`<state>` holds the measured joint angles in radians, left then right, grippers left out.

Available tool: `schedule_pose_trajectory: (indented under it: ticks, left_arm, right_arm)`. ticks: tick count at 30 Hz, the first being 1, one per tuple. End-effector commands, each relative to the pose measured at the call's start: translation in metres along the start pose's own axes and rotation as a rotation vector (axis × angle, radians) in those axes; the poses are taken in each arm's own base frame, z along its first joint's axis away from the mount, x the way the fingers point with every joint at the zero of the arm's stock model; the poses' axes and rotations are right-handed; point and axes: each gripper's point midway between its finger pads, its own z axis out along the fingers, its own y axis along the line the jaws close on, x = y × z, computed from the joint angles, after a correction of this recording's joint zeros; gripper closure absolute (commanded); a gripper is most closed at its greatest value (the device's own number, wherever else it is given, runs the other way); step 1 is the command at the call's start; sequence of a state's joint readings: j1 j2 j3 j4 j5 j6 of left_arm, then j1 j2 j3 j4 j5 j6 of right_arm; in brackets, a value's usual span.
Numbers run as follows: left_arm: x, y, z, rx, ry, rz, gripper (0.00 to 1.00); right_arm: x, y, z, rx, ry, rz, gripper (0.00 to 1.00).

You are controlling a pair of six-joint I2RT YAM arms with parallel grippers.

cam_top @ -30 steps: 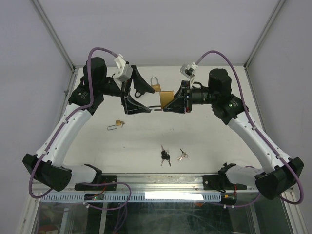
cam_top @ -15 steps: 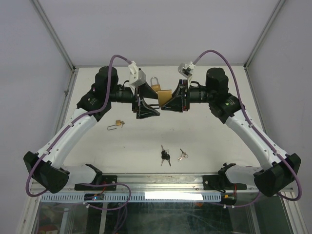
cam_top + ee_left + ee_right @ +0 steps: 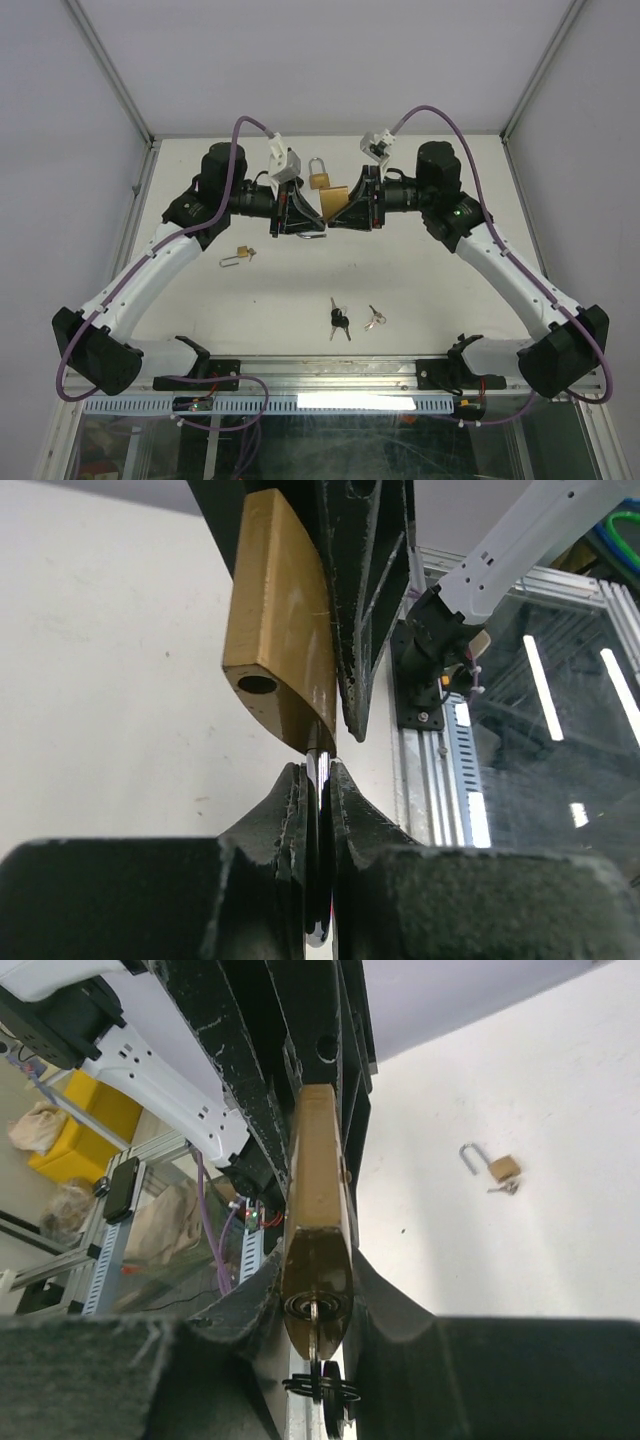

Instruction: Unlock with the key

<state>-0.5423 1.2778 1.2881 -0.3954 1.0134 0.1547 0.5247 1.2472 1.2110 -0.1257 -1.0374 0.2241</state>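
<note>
A brass padlock (image 3: 333,200) hangs above the table's back middle, its body clamped between the fingers of my right gripper (image 3: 340,212). In the right wrist view the key (image 3: 314,1312) sits in the keyhole of the padlock (image 3: 318,1190), and a ring with another key (image 3: 322,1388) dangles below it. My left gripper (image 3: 318,220) meets the padlock from the left. In the left wrist view its jaws (image 3: 318,780) are shut on a shiny shackle bar (image 3: 318,765) leaving the padlock's end (image 3: 280,630), beside an empty round hole.
A second brass padlock (image 3: 320,177) lies behind the grippers. A small padlock with a key (image 3: 237,256) lies left of centre, also seen from the right wrist (image 3: 497,1169). Two key bunches (image 3: 340,320) (image 3: 375,318) lie near the front edge.
My left arm has swung right to the padlock, and its open jaws have closed on the shackle. The right gripper, still holding the padlock, has shifted slightly left.
</note>
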Motion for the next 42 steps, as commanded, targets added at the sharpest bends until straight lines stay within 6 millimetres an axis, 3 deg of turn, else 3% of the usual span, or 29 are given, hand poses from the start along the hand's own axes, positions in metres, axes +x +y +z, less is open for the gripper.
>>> schedule_pose_trajectory:
  ticks: [1, 6, 11, 14, 17, 20, 24, 30, 35, 38, 40, 42]
  left_arm:
    - [0.037, 0.009, -0.003, -0.070, 0.046, -0.266, 1.00]
    - [0.108, 0.043, -0.025, -0.216, 0.080, -0.501, 0.97]
    - [0.160, 0.054, -0.041, -0.265, 0.125, -0.536, 0.50]
    - [0.190, 0.063, -0.055, -0.316, 0.178, -0.539, 0.31]
    - [0.215, 0.077, -0.075, -0.403, 0.209, -0.562, 0.20]
    - [0.217, 0.087, -0.092, -0.443, 0.198, -0.565, 0.17]
    - [0.212, 0.098, -0.109, -0.515, 0.201, -0.544, 0.14]
    - [0.197, 0.109, -0.119, -0.587, 0.193, -0.500, 0.05]
    - [0.183, 0.115, -0.124, -0.632, 0.169, -0.469, 0.04]
    - [0.174, 0.120, -0.127, -0.660, 0.159, -0.443, 0.03]
    - [0.166, 0.122, -0.129, -0.677, 0.145, -0.432, 0.02]
    - [0.159, 0.123, -0.130, -0.684, 0.129, -0.422, 0.02]
  right_arm:
    - [-0.002, -0.017, 0.016, -0.006, -0.049, -0.014, 1.00]
    - [0.056, -0.063, 0.048, 0.080, 0.025, 0.211, 1.00]
    - [0.109, -0.101, 0.077, 0.074, 0.088, 0.369, 1.00]
    - [0.140, -0.122, 0.095, 0.071, 0.128, 0.449, 1.00]
    - [0.173, -0.135, 0.117, 0.026, 0.175, 0.543, 1.00]
    - [0.193, -0.141, 0.134, -0.008, 0.208, 0.594, 1.00]
    - [0.203, -0.154, 0.147, -0.005, 0.217, 0.643, 1.00]
    - [0.227, -0.165, 0.150, 0.025, 0.298, 0.756, 1.00]
    - [0.252, -0.172, 0.136, 0.128, 0.405, 0.790, 0.59]
    - [0.248, -0.178, 0.128, 0.181, 0.424, 0.772, 0.36]
    - [0.243, -0.185, 0.119, 0.244, 0.425, 0.755, 0.24]
    - [0.241, -0.192, 0.108, 0.308, 0.439, 0.743, 0.20]
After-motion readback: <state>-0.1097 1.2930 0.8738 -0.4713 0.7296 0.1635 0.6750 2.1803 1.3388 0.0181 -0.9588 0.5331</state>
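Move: The open brass padlock is held by both hands, high over bare table. The spot it goes to is about 33 cm below the right hand, 13 cm left and 7 cm ahead; from the left hand, about 31 cm below, 8 cm left and 7 cm ahead. The small padlock lies some 10 cm to the left of that spot, level with it; the black keys lie about 9 cm back and 2 cm right of the right hand. The open padlock, key still in it, goes down in the right hand some 32 cm and 11 cm left, a little forward, tipping over about 45 degrees; at the table the fingers open around the body. Sinking alongside, the left hand opens off the shackle early and draws away left and forward, fingers wide, rising slightly at the end. ##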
